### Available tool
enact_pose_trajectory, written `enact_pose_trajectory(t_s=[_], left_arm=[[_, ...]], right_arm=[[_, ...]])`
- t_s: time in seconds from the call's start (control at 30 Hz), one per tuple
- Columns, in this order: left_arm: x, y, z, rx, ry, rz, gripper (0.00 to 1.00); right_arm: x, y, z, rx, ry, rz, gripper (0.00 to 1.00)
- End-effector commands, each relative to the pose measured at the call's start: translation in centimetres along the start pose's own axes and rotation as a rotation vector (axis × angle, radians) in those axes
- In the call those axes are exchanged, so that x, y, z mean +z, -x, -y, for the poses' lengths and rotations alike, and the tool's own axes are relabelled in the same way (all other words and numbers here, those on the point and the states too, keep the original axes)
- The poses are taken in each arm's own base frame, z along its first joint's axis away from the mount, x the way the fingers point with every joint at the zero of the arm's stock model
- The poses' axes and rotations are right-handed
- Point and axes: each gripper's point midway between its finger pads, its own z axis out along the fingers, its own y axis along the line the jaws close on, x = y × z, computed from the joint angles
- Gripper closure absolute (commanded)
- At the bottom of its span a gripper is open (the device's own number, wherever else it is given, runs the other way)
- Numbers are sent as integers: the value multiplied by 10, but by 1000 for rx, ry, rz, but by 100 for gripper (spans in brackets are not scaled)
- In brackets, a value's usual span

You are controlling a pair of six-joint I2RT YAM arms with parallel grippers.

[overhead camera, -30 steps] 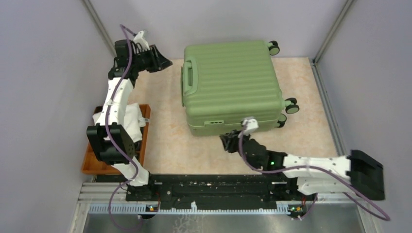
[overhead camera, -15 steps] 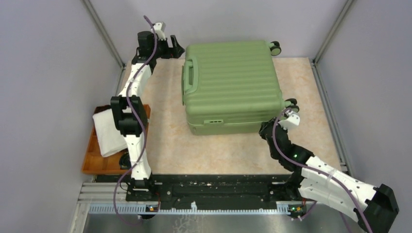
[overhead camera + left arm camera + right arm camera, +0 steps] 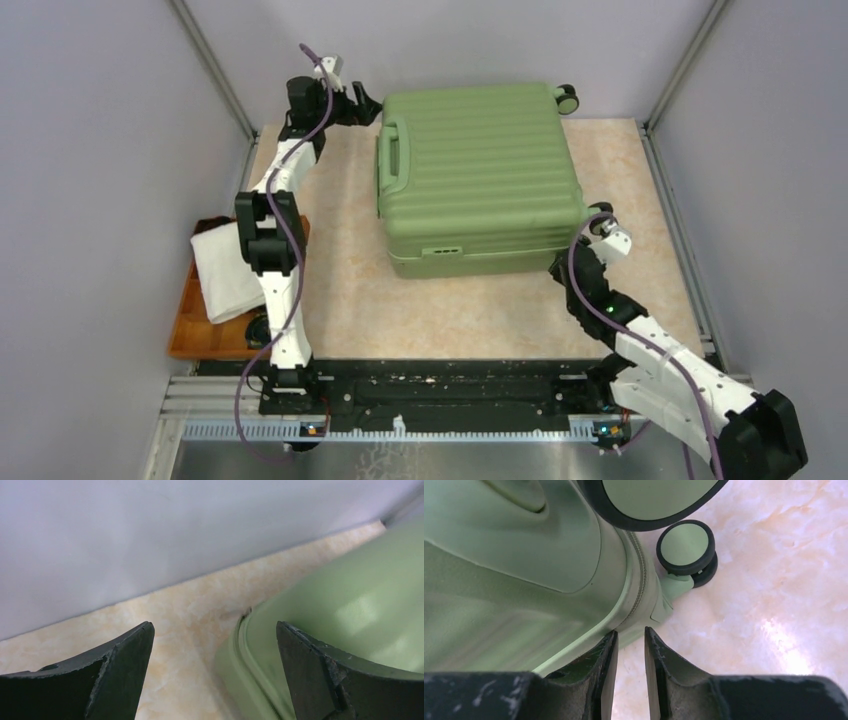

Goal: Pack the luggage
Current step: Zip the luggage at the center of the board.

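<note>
The luggage [image 3: 475, 175], a light-green ribbed hard-shell case, lies shut and flat on the table with its handle [image 3: 389, 155] facing left. My left gripper [image 3: 368, 108] is at its far left corner, open wide. In the left wrist view the left gripper [image 3: 214, 630] frames the luggage [image 3: 350, 605] corner seam and bare table, holding nothing. My right gripper [image 3: 558, 268] is low at the near right corner. In the right wrist view the right gripper [image 3: 630, 632] has a narrow empty gap, its left fingertip [image 3: 611, 640] against the luggage [image 3: 524, 570] shell edge.
An orange tray [image 3: 185, 335] with a folded white cloth [image 3: 225, 275] sits at the left edge by the left arm. Black wheels [image 3: 600, 215] stick out on the luggage's right side; one wheel [image 3: 686, 547] is just beyond my right fingers. Walls enclose the table closely.
The left arm moved closer to the luggage's far left corner and opened wide. The right arm swung from the front edge to the near right corner, jaws narrowing slightly.
</note>
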Motion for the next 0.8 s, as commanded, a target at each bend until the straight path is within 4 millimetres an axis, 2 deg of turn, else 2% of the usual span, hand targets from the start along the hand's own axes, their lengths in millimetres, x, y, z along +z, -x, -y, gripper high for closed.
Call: enact_pose_trajectory(t_s=[0.0, 0.1, 0.17, 0.2, 0.23, 0.33, 0.37, 0.43, 0.6, 0.7, 0.77], left_arm=[[-20, -44, 118, 75, -549, -118, 1], [-55, -61, 155, 195, -744, -115, 1], [-84, -63, 184, 261, -865, -102, 1], [-94, -68, 194, 328, -921, -91, 1], [-108, -78, 206, 319, -967, -131, 1], [-130, -83, 222, 356, -997, -168, 1], [-132, -82, 219, 357, -964, -183, 1], [-123, -74, 195, 364, -822, -206, 1], [-103, -19, 102, 261, -465, -74, 1], [-86, -11, 79, 257, -362, -43, 1], [-74, -19, 81, 235, -361, -53, 1]], right_arm=[[27, 42, -8, 45, 6, 79, 73], [41, 76, -6, 50, -14, 128, 73], [48, 94, -3, 55, -22, 148, 73], [50, 102, 0, 56, -33, 160, 73], [52, 111, 5, 56, -51, 173, 73], [58, 119, 16, 69, -86, 178, 73], [59, 120, 20, 76, -96, 178, 72], [61, 122, 27, 91, -110, 179, 72], [64, 118, 39, 108, -137, 177, 72], [67, 116, 43, 111, -145, 169, 72], [72, 115, 44, 108, -144, 162, 72]])
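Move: The luggage lies flat between the hands. Its middle is about 18 cm back, 25 cm to the right of the left hand and 10 cm below it, its far handle-side corner only some 4 cm right, 3 cm below, and its handle about 12 cm back, 6 cm right, 6 cm below. From the right hand, the luggage's middle is about 16 cm ahead, 20 cm left and level; the upper near wheel is 6 cm ahead, 7 cm right, 5 cm above. With its fingers wide open, the left hand sweeps back about 19 cm along with the luggage's far handle-side corner, also going right and first dipping some 8 cm while turning roughly 40 degrees clockwise, then eases forward, left and up by about 5 cm each, clear of the luggage. Meanwhile the right hand, its fingers barely apart, bears with its left finger on the near wheel-end corner by the zip and goes about 12 cm right and 5 cm forward, turning slightly clockwise, then holds there beside the zip. ##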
